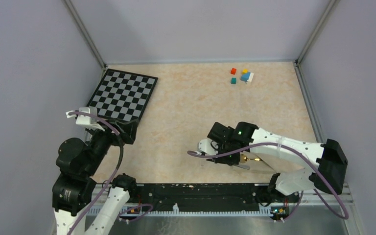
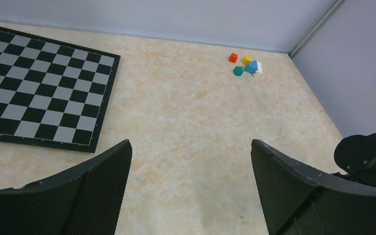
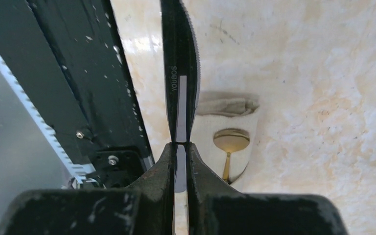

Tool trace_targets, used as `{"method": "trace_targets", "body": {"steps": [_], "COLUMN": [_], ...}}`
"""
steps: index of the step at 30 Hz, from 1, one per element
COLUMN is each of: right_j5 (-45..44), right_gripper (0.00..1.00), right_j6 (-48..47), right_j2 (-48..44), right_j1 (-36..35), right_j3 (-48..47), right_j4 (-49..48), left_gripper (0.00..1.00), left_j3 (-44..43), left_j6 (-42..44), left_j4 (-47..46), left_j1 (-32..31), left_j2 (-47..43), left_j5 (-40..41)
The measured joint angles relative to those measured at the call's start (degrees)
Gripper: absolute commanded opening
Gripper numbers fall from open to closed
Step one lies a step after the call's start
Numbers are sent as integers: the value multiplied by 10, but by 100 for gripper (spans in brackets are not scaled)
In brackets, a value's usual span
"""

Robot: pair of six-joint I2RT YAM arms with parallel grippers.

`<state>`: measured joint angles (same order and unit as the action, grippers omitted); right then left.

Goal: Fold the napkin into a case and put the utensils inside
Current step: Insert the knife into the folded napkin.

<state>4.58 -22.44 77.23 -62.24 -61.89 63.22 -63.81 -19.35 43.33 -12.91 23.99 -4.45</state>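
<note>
My right gripper (image 3: 180, 145) is shut on a slim dark knife (image 3: 178, 73) whose serrated blade points away from the fingers, low over the table beside the black base rail. Just right of the blade lies the napkin, folded into a narrow beige case (image 3: 227, 106), with a gold-headed spoon (image 3: 231, 139) resting on it. From above, the right gripper (image 1: 230, 160) hovers near the front edge and the arm covers most of the case (image 1: 267, 165). My left gripper (image 2: 191, 143) is open over bare tabletop, holding nothing, and in the top view the left gripper (image 1: 127, 131) sits by the checkerboard's near corner.
A black-and-white checkerboard (image 1: 122, 95) lies at the back left, also the checkerboard (image 2: 39, 88) in the left wrist view. Small coloured cubes (image 1: 242, 75) cluster at the back right. The black base rail (image 3: 73, 93) runs close along the knife's left. Grey walls enclose the table.
</note>
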Motion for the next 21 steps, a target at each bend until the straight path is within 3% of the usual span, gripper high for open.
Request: {"method": "trace_targets", "body": {"steps": [6,21], "right_j5": [11,37], "right_gripper": [0,0], "right_j6": [-64,-175], "right_j2": [-37,-45], "right_j1": [66,128], "right_j3": [72,131], "right_j4": [-4,-9], "left_gripper": [95,95], "left_j3": [13,44], "left_j6": [-2,-18], "left_j4": [-11,-35], "left_j1": [-2,-27], "left_j2": [-4,-34], "left_j5": [-12,-32]}}
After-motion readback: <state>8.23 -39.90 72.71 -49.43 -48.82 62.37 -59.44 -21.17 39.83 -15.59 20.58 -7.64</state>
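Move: The right hand holds the knife across above the napkin's left end, handle end to the right. The folded napkin's pocket mouth lies about 15 cm to its right, 2 cm ahead and 7 cm below. The spoon bowl lies some 5 cm right and 4 cm ahead, equally low. From the waiting left hand the mouth is roughly 60 cm right, 4 cm back and 33 cm down. Right hand carries the gripped knife about 7 cm right, sinking some 4 cm, handle-first towards the napkin's pocket. ##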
